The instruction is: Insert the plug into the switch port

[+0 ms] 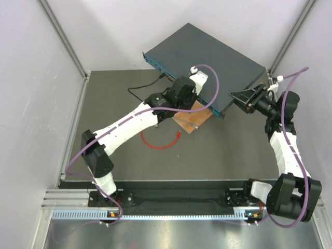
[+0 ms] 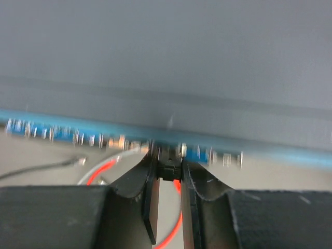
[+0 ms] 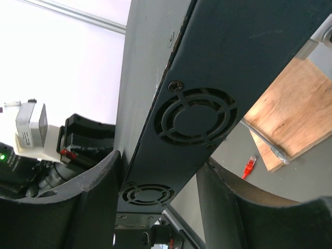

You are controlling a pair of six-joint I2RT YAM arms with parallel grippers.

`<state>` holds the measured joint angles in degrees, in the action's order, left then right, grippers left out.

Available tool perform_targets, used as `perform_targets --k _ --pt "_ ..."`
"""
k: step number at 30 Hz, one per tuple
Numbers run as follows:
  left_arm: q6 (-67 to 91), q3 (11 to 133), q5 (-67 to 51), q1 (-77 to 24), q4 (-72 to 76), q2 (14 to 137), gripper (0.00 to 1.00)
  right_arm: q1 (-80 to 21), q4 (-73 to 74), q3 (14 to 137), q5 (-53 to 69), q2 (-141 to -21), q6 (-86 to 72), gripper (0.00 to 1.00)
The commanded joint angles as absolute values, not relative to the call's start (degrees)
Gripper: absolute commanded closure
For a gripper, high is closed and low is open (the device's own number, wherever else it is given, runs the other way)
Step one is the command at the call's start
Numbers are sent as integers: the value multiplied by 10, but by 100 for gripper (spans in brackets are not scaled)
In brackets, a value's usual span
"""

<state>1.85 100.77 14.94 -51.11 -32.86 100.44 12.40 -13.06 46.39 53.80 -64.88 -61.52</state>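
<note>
The switch (image 1: 207,62) is a flat dark blue-grey box lying askew, its front propped up. My left gripper (image 1: 184,91) is at the front face. In the left wrist view this gripper (image 2: 169,158) is shut on the plug (image 2: 170,171), a small connector that looks dark in shadow. It is pressed against the blurred row of ports (image 2: 62,136), and the red cable (image 2: 176,230) trails from it. I cannot tell how deep it sits in the switch port. My right gripper (image 1: 241,98) is shut on the switch's right end; its jaws (image 3: 158,158) clamp the vented side.
A wooden block (image 1: 193,120) lies under the switch's front with a grey cable (image 3: 264,142) across it. The red cable's other end, a red-booted connector (image 1: 178,136), lies loose on the dark mat. A black cable (image 1: 140,87) runs to the switch's left ports. Walls stand close on both sides.
</note>
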Motion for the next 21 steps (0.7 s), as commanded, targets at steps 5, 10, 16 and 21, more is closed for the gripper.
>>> perform_targets --k 5,10,16,21 --pt "26 1013 105 -511 -4 1007 92 80 -154 465 563 -637 -559 100" --pt "25 1010 99 -511 -9 1007 68 79 -153 466 563 -637 -558 100" --pt "5 945 112 -510 -47 955 51 79 -134 475 563 -641 -547 100" --pt "-8 843 113 -507 -68 855 44 82 -126 482 564 -642 -540 100"
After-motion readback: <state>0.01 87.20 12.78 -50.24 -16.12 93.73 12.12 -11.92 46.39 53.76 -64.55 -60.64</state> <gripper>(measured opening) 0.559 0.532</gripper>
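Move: The left gripper holds the plug at the switch's front edge; the port lies just off its tips, about 2 cm ahead, 1 cm right and 1 cm below. The black cable's plug sits along that edge, some 9 cm farther out and 13 cm to the left of the left hand. The wooden board is roughly 25 cm below, 4 cm back and 2 cm left. From the right gripper, clamped on the switch's near corner, the port is about 18 cm left, 2 cm ahead and 3 cm below. Push the left gripper about 1 cm forward and right, driving the pinched plug into the port, and hold it there briefly. Then spread the fingers to a bit over half open to let go of the plug, and begin backing off up and towards the base, fingertips tipping up some 5 degrees. Keep the right gripper still, clamped on the switch's corner. ##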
